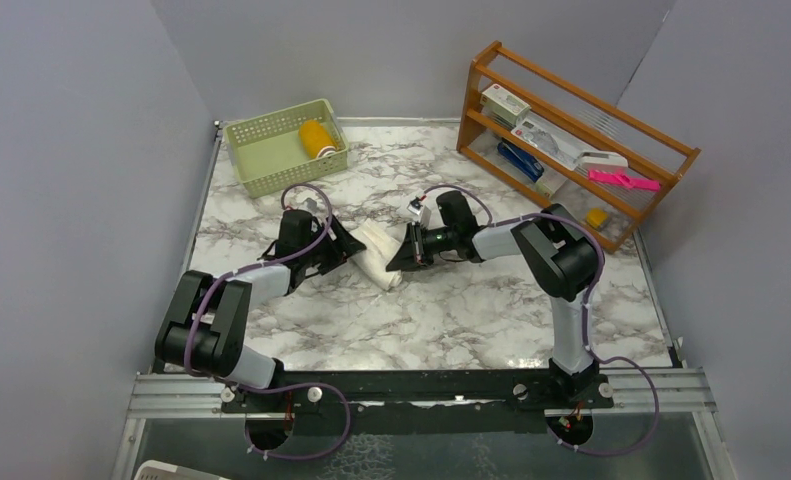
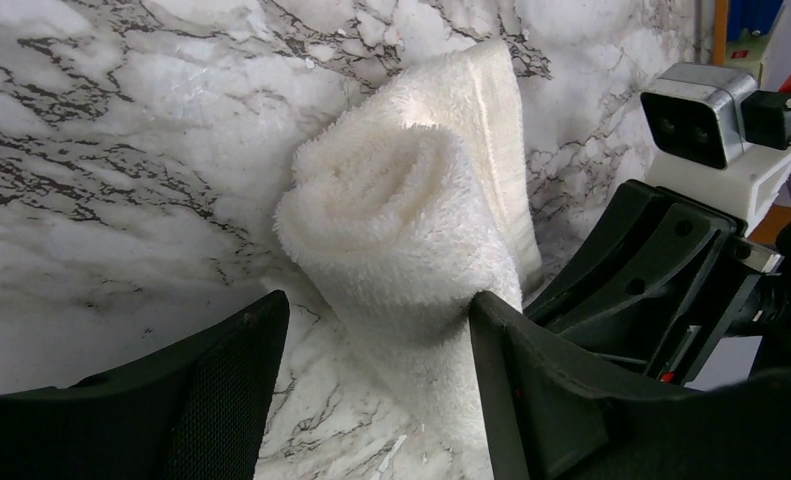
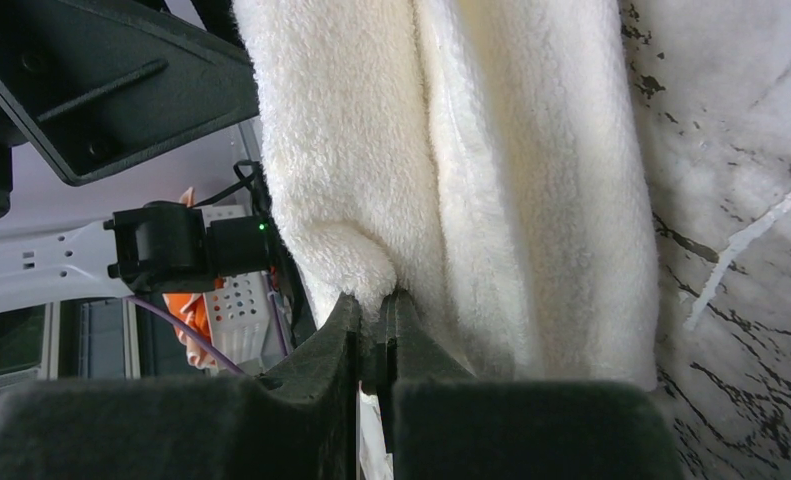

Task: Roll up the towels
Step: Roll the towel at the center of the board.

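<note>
The cream-white towel [image 1: 376, 250] lies as a thick roll on the marble table [image 1: 451, 310] between my two grippers. My left gripper [image 1: 349, 248] stands open around the roll's left end. In the left wrist view the towel [image 2: 391, 210] fills most of the gap of the left gripper [image 2: 376, 305]; the right finger [image 2: 511, 350] presses into it and the left finger [image 2: 241, 350] is apart from it. My right gripper [image 1: 401, 262] is shut on a fold of the towel [image 3: 491, 150] at the right end, cloth pinched at the right gripper's tips [image 3: 376, 300]. The mustard-yellow towel [image 1: 318, 138] lies rolled in the green basket [image 1: 261, 160].
A wooden rack [image 1: 491, 110] with small items stands at the back right. The green basket sits at the back left by the wall. The right arm's wrist camera [image 2: 696, 115] is well apart from the left gripper's right finger. Grey walls enclose the table.
</note>
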Controlling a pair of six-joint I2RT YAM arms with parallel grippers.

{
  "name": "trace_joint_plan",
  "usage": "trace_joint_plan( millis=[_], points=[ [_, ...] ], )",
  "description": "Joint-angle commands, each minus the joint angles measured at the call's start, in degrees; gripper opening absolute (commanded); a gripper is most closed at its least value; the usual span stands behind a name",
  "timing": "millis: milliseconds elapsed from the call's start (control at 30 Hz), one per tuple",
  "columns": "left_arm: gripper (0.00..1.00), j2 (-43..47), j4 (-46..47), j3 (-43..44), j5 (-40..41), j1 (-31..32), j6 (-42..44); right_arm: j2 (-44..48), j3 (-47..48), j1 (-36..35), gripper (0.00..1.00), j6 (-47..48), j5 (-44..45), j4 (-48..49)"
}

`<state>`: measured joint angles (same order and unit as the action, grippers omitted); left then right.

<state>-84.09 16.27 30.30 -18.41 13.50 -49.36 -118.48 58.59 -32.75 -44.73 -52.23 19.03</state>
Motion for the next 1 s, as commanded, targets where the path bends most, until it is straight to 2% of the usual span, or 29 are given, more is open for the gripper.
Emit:
trace_joint_plan(
  millis=[0, 133, 200, 267, 400, 433, 500, 567, 667, 767, 867, 967],
  points=[
    [0.65, -0.84, 4.28, 0.29, 1.88, -0.21, 0.36, -2.42, -0.72, -0.06, 0.01, 1.4, -1.91, -2.37],
    [0.57, -2.19, 5.4, 0.18, 2.45, -0.23, 0.19, -2.79, -0.76, -0.12, 0.01, 1.85, -1.83, -2.35],
    [0.46, -2.94, 5.84, 0.11, 2.59, -0.22, 0.23, -2.74, -0.2, -0.12, 0.01, 2.58, -1.7, -3.02],
    [0.29, -3.61, 6.12, 0.24, 2.52, -0.23, 0.23, -2.53, 0.39, -0.11, 0.01, 3.37, -1.53, -3.62],
    [0.11, -3.86, 6.16, 0.28, 2.75, -0.23, 0.28, -1.49, 2.32, -0.12, 0.01, 7.03, -0.67, -7.32],
    [0.07, -3.68, 6.12, 0.28, 2.82, -0.19, 0.32, -0.96, 2.85, -0.07, 0.04, 8.25, -0.75, -8.15],
    [0.0, -3.34, 6.05, 0.05, 2.81, -0.22, 0.36, 0.71, 3.77, -0.12, 0.16, 11.23, -0.5, -9.82],
    [0.0, -2.97, 5.78, -0.11, 2.77, -0.23, 0.49, 3.68, 3.9, -0.11, 0.31, 14.3, 1.67, -10.61],
    [0.0, -2.3, 5.05, -0.56, 2.94, -0.23, 0.5, 9.5, 3.81, -0.18, 0.48, 19.92, 7.45, -12.21],
    [0.0, -1.51, 3.77, -0.77, 3.18, -0.23, 0.5, 16.02, 1.84, -0.39, 0.54, 26.55, 13.16, -10.46],
    [0.0, -0.58, 1.66, -0.3, 3.76, -0.23, 1.05, 24.67, -6.99, -2.11, 0.61, 35.72, 16.18, 2.42],
    [0.0, 0.18, -1.05, 0.59, 4.86, -0.23, 2.24, 30.33, -12.15, -4.41, 0.63, 47.15, 16.95, 8.71]
  ],
)
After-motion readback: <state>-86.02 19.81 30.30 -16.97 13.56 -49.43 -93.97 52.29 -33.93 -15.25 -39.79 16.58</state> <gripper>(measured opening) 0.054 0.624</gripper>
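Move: The half-rolled white towel's middle lies about 4 cm to the left hand's right, level or 1 cm nearer the base and 1 cm lower; its left end is by those open fingers. The basket stands roughly 22 cm ahead and 15 cm left of that hand, the rolled yellow towel in it about 24 ahead, 9 left. From the right hand, still pinching its side of the white towel, that towel's middle is some 3 cm ahead and 3 left. The left fingers pinch the roll's left end before the right hand lets go and rises about 10 cm. ##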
